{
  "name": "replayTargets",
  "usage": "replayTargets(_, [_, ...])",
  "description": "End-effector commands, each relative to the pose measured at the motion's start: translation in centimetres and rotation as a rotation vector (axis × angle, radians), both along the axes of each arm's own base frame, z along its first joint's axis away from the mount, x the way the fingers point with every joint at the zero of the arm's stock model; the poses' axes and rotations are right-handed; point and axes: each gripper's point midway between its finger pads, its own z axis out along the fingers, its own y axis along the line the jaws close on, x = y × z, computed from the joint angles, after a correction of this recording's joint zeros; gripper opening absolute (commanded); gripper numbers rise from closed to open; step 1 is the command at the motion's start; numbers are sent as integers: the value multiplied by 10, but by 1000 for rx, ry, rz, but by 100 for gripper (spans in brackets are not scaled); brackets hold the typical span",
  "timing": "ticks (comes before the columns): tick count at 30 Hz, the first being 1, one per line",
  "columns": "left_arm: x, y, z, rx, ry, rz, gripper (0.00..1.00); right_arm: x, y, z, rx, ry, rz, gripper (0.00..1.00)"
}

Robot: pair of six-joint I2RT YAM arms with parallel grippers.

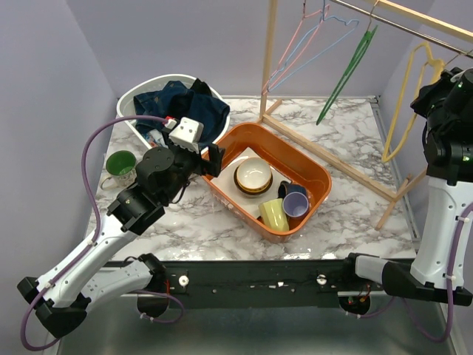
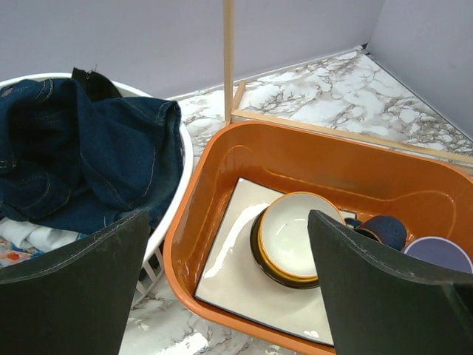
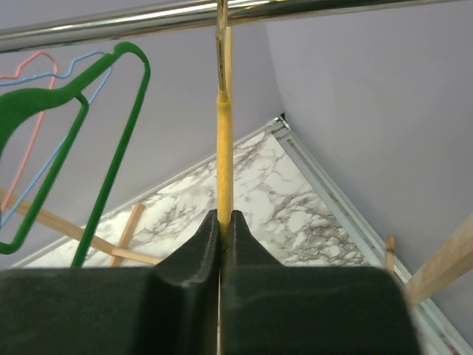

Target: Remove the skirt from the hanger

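Observation:
A bare yellow hanger [image 1: 405,111] hangs from the metal rail [image 1: 414,28] at the far right. My right gripper [image 3: 223,222] is shut on the yellow hanger [image 3: 225,155] just below its hook, high up beside the rail [image 3: 148,18]. A dark blue denim garment [image 1: 188,107], which looks like the skirt, lies crumpled in the white basket [image 1: 137,92] at the back left. My left gripper [image 2: 228,218] stands open and holds nothing, hovering over the seam between the denim [image 2: 81,155] and the orange bin [image 2: 295,140].
The orange bin [image 1: 318,174] holds a plate, a stacked bowl [image 1: 253,175], a yellow mug [image 1: 275,214] and a purple mug [image 1: 295,200]. A green cup [image 1: 119,164] sits at the left. Green [image 1: 347,70], pink and blue hangers [image 1: 303,44] hang on the wooden rack [image 1: 325,159].

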Motion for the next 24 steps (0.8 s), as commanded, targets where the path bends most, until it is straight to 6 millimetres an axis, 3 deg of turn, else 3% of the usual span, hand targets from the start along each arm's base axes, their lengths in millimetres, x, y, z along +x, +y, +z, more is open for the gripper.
replayTargets(1, [0, 6, 7, -14, -30, 29, 99, -3, -5, 0, -16, -10, -33, 27])
replayTargets(2, [0, 7, 7, -15, -31, 30, 99, -6, -3, 0, -16, -6, -22, 40])
replayTargets(3, [0, 6, 8, -15, -31, 29, 99, -10, -2, 1, -13, -6, -22, 59])
replayTargets(5, [0, 6, 9, -19, -35, 26, 99, -24, 2, 5, 1, -6, -12, 76])
replayTargets(6, [0, 5, 10, -21, -37, 24, 99, -30, 4, 6, 5, -4, -8, 100])
replayTargets(10, [0, 0, 13, -33, -39, 2, 99, -60, 18, 3, 31, -4, 40, 100])
replayTargets(13, [-1, -8, 22, -54, -38, -27, 99, -77, 40, -6, 48, 7, 148, 100])
replayTargets(16, [-3, -15, 33, -86, -18, -57, 99, -96, 68, -16, 72, 18, 293, 100])
replayTargets(24, [-23, -26, 60, -199, 4, -162, 99, -145, 173, -22, 214, -52, 866, 100])
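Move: The right hand grips the yellow hanger near its neck; the stretch of rail that its hook reaches is about 8 cm above this hand and 2 cm ahead, not off to either side. The green hanger's middle is some 15 cm to the hand's left, 4 cm ahead and 6 cm lower; the blue hanger's is roughly 22 cm left, 8 cm ahead, 6 cm lower. From the left hand, that rail stretch is about 42 cm right, 9 cm ahead, 20 cm up. The right hand lets the yellow hanger go beneath the rail, its fingers spreading wide as it sinks barely 1 cm, then draws straight back and swings increasingly to the left, away from the hanger, ending some 12 cm back and 10 cm left while turning about 25 degrees counter-clockwise. Late on, the left hand, empty and still wide open, lifts about 3.5 cm over the near-left side of the orange basin and drifts 2 cm right, tilting slightly. ##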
